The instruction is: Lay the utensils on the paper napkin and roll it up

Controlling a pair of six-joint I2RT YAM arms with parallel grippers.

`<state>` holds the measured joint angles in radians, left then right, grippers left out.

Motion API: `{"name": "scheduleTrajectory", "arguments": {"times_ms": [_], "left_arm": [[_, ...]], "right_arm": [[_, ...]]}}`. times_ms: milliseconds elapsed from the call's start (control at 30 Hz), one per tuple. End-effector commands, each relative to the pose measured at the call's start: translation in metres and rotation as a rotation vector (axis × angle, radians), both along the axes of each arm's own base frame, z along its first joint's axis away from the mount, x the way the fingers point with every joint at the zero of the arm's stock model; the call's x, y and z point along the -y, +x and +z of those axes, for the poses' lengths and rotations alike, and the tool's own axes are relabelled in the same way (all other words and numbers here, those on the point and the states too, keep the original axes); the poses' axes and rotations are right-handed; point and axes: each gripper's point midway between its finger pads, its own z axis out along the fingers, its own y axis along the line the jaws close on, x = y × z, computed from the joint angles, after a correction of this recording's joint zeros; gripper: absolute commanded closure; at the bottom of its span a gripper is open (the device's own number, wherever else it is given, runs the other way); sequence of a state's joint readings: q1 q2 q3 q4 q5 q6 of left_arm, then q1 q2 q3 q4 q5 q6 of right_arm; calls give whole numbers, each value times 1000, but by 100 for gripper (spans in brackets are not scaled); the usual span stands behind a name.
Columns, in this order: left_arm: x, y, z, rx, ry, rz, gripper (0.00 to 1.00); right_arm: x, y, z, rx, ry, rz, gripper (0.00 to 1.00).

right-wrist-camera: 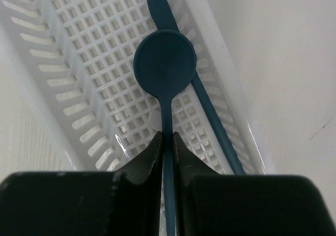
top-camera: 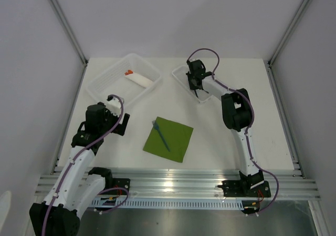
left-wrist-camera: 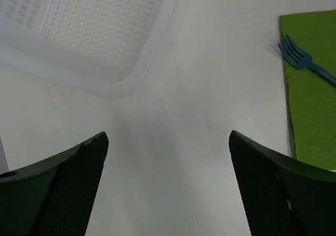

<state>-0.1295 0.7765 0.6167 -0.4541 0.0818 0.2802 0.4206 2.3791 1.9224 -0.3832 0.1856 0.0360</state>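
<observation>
The olive-green paper napkin [top-camera: 168,139] lies flat on the table between the arms, with a dark blue fork [top-camera: 160,134] lying on it; both also show in the left wrist view, napkin [left-wrist-camera: 312,89] and fork [left-wrist-camera: 303,62]. My right gripper [right-wrist-camera: 167,137] is over the small white basket [top-camera: 189,83] and is shut on the handle of the dark blue spoon [right-wrist-camera: 165,61]. A dark blue knife [right-wrist-camera: 207,107] lies beside it in the basket. My left gripper [left-wrist-camera: 168,141] is open and empty above bare table, left of the napkin.
A large clear tray [top-camera: 124,81] at the back left holds a white paper roll with orange tips [top-camera: 139,78]. Its corner shows in the left wrist view [left-wrist-camera: 126,83]. Side walls and rails bound the table.
</observation>
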Motion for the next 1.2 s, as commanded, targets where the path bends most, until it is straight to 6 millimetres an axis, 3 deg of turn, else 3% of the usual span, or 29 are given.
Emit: {"name": "scheduleTrajectory", "arguments": {"times_ms": [0,233,367,600,700,733,800,833,867,933,967,1000,1100,1167], "left_arm": [[1,3,5,31,-7,-9,0],[1,2,6,37,-10,-10,1],[2,1,5,35,-11,-12,0],[2,2,7,42,-15,-12,0],[2,2,8,45,-17,-11,0],[2,2,8,46,-18,-12,0],[2,1,8,50,-27,0,0],[2,0,7,48,-39,11,0],[1,-1,2,41,-45,24,0],[1,-3,-1,39,-66,44,0],[2,-2,-1,40,-74,47,1],[2,-5,-7,27,-77,51,1],[2,-6,-11,28,-86,57,0],[2,-6,-13,34,-87,57,0]], "right_arm": [[-8,5,26,49,42,20,97],[-6,12,41,86,32,16,100],[-3,16,62,139,27,-6,100],[-10,18,145,319,40,-36,100],[-17,9,167,347,56,-28,100],[-19,1,181,354,65,-18,100],[-33,-28,169,300,72,-2,100],[-38,-45,185,309,108,6,100],[-55,-79,150,225,107,52,100],[-77,-118,136,172,199,64,100],[-87,-139,140,163,241,88,100],[-105,-175,112,96,235,137,100],[-135,-228,95,37,277,181,100],[-135,-246,74,6,250,176,100]]}}
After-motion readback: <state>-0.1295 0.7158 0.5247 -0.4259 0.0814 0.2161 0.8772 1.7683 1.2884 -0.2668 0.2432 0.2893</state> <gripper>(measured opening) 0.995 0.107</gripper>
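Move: The right hand already pinches the spoon's handle inside the small tray. The green napkin it is bound for lies some 29 cm back and 12 cm to the left, about 2 cm lower. The fork is on the napkin, roughly 28 cm back and 14 cm left of the hand. The knife's middle lies just beside the grip, about 2 cm right and 1 cm ahead. From the idle left hand, the napkin is about level ahead, 23 cm right and 13 cm below. Keeping its pinch on the spoon's handle, the right hand lifts the spoon some 15 cm clear of the tray, then sweeps quickly back about 23 cm and left 13 cm to the napkin, sinking 6 or 7 cm on the way. The wrist tips up, comes level again and turns about 15 degrees counter-clockwise. The open left hand sinks about 2 cm. ##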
